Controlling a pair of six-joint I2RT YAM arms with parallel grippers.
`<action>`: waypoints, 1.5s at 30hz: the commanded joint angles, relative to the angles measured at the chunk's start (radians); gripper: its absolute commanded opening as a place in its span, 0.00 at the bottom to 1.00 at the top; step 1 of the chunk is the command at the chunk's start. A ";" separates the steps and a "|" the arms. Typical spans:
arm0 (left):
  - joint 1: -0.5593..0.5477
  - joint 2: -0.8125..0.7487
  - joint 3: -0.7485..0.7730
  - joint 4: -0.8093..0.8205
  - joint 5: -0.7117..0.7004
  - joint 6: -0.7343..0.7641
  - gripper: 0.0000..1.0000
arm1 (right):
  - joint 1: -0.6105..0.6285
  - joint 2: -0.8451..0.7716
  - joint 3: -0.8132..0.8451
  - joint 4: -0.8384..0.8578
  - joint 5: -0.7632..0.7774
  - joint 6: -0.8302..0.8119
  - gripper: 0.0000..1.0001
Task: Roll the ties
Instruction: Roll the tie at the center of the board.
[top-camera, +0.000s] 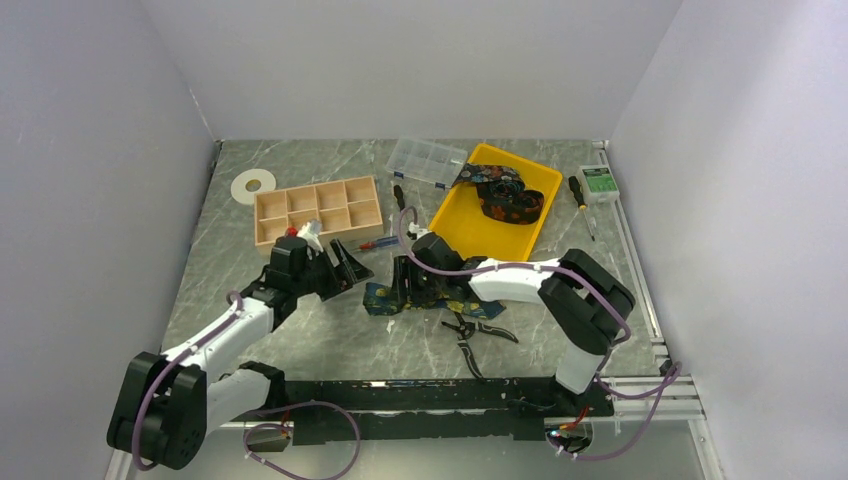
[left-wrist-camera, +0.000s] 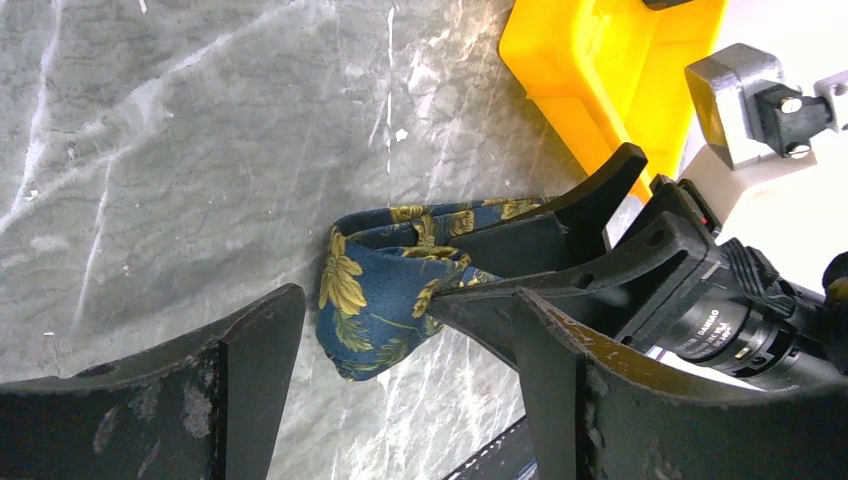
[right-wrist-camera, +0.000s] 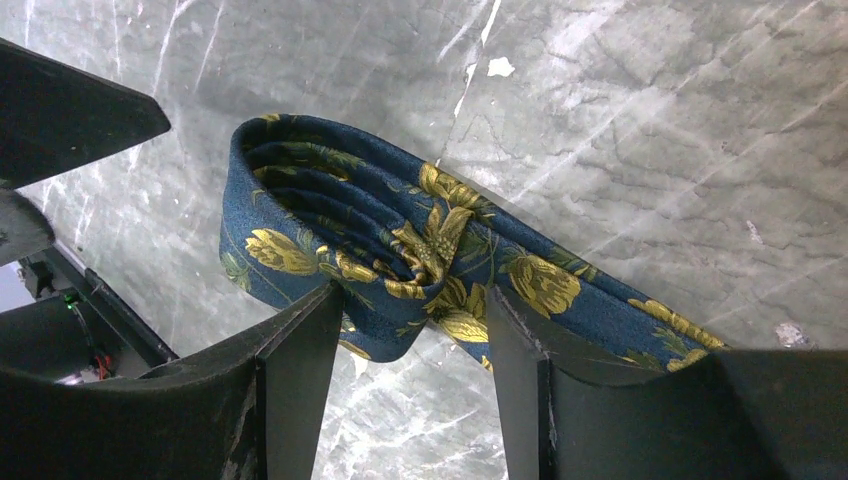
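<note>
A navy tie with yellow flowers (top-camera: 385, 298) lies on the marble table between the two grippers. Its end is folded into a loose coil (right-wrist-camera: 330, 230). My right gripper (right-wrist-camera: 415, 300) is closing on that coil, and the rest of the strip runs off to the right. The right gripper (top-camera: 405, 285) also shows in the left wrist view, its fingers (left-wrist-camera: 560, 215) above and below the tie (left-wrist-camera: 370, 300). My left gripper (left-wrist-camera: 405, 300) is open, with the coil's end just ahead of its fingertips. In the top view it (top-camera: 340, 268) is left of the tie. A second tie (top-camera: 505, 195) lies coiled in the yellow tray (top-camera: 455, 225).
Black-handled pliers (top-camera: 470, 330) lie just in front of the tie. A wooden compartment box (top-camera: 318, 210), a clear organizer (top-camera: 428, 160), a white tape roll (top-camera: 253, 185), a red screwdriver (top-camera: 375, 243), another screwdriver (top-camera: 578, 190) and a green box (top-camera: 600, 182) stand further back.
</note>
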 joint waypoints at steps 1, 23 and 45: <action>0.000 0.005 -0.042 0.108 0.019 -0.010 0.80 | -0.017 -0.036 -0.043 0.013 0.027 -0.006 0.58; -0.154 0.264 -0.028 0.259 0.049 0.037 0.80 | -0.070 -0.051 -0.135 0.081 -0.035 0.010 0.56; -0.198 0.249 -0.019 0.239 -0.004 0.004 0.25 | -0.096 -0.068 -0.114 0.058 -0.070 -0.012 0.58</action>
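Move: The rolled end of the tie lies about 6 cm to the left hand's right, 4 cm back and 6 cm below. The blue screwdriver is about 11 cm farther out than the roll, and the wooden tray some 14 cm ahead and 7 cm left of the left hand. The right hand already grips the roll's right part, the roll's middle about 4 cm to its left, 1 cm back, level in height; the pruners lie 13 cm right and 7 cm back of this hand. Left hand goes right and down, about 5 cm each, pinching the roll that the right, still gripping, draws right. ##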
